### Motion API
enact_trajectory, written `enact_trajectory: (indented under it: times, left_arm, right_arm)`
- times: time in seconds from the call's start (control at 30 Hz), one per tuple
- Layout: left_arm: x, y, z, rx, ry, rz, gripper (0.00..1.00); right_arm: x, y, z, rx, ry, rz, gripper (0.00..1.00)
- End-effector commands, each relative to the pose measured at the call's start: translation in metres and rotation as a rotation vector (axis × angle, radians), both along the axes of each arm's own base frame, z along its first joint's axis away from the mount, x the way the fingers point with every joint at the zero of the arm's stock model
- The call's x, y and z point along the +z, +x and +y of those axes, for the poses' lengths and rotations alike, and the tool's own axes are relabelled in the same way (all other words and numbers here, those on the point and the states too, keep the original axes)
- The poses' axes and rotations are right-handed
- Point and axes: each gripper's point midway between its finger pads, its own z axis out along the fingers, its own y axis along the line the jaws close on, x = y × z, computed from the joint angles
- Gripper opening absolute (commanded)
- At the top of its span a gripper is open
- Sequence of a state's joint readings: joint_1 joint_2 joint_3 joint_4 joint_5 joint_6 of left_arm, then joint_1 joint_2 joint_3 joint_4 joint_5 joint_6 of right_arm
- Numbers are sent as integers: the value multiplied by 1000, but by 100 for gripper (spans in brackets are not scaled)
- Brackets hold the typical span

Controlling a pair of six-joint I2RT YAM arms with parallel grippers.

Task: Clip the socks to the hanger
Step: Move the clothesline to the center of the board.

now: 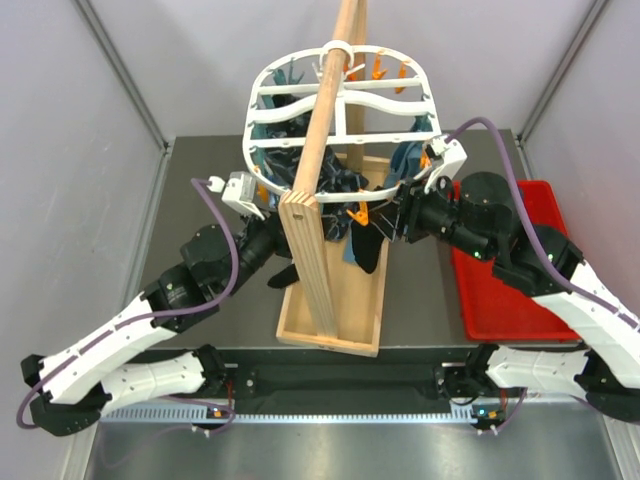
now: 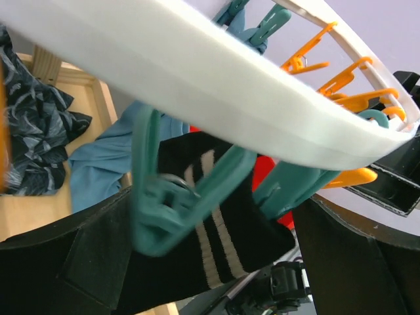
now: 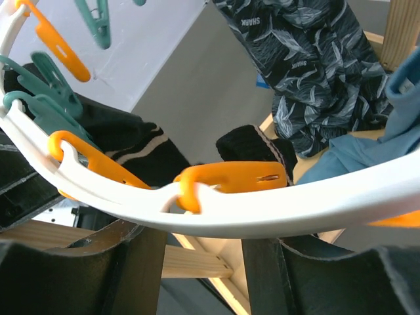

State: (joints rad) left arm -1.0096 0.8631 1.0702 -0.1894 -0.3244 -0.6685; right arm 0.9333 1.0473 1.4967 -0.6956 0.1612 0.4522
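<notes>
The white hanger (image 1: 390,100) hangs on the wooden pole, its rim lined with orange and teal clothespins. A black sock (image 1: 368,250) dangles below its near right side. In the left wrist view a black sock (image 2: 223,216) with two pale stripes hangs under the hanger rim (image 2: 216,85), and a teal pin (image 2: 164,197) lies across it. My left gripper (image 2: 210,262) is open wide, the sock between its fingers and untouched. My right gripper (image 3: 203,275) is open just under the rim (image 3: 262,213), below an orange pin (image 3: 230,180). Behind that pin hang two black socks (image 3: 131,147).
The wooden pole (image 1: 320,130) rises from a tray-like wooden base (image 1: 335,300) between the arms. Dark patterned fabric (image 3: 308,65) and a blue cloth (image 2: 98,164) hang or lie over the base. A red tray (image 1: 505,290) sits on the right of the table.
</notes>
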Motion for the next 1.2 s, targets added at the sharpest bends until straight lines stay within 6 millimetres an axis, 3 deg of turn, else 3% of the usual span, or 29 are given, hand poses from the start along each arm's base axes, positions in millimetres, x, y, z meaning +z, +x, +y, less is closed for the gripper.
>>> enact_trajectory:
  times: [0.0,0.13,0.23,0.57,0.77,0.93,1.03,1.17]
  left_arm:
    - [30,-10,10,-16,-18,-64,98]
    - [14,-7,39,90,6,-15,98]
    - [14,-10,59,139,-5,-18,99]
    - [-3,-27,108,208,10,-4,99]
    - [-28,-31,112,207,34,59,99]
    - [-44,-34,106,181,51,95,99]
    - [-59,-34,104,179,89,139,99]
    - [-106,-37,101,181,183,253,98]
  right_arm:
    - [11,1,-1,-6,13,-40,46]
    - [11,1,-9,-29,4,-45,48]
    - [10,1,-14,-40,-1,-48,49]
    - [-2,-10,-27,-20,-31,-54,60]
    - [-17,-34,-22,118,-61,-31,76]
    - [-34,-70,-15,321,-68,2,100]
    - [-48,-82,-22,352,-92,35,100]
    - [-65,-100,-26,424,-103,79,100]
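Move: The clothesline's tray lies far below both hands: its middle is about 12 cm ahead, 5 cm right and 35 cm below the left hand, and 12 cm ahead, 10 cm left and 36 cm below the right. Close to the left hand, a green clip hangs on the rim some 2 cm ahead and 4 cm right; the front post stands about 12 cm back, laterally level. An orange clip is 3 cm ahead and 1 cm left of the right hand, at its height. The left hand, fingers still wide open, draws out to the left from the striped black sock and green clip under the rim, about 11 cm and slightly back, then sinks some 8 cm beside the front post. The right hand at first eases a little to the right as its half-open fingers spread, letting go of the orange clip, then backs away from the rim and down while opening fully, ending some 8 cm back and 6 cm lower with the wrist swung about 20 degrees counter-clockwise. ##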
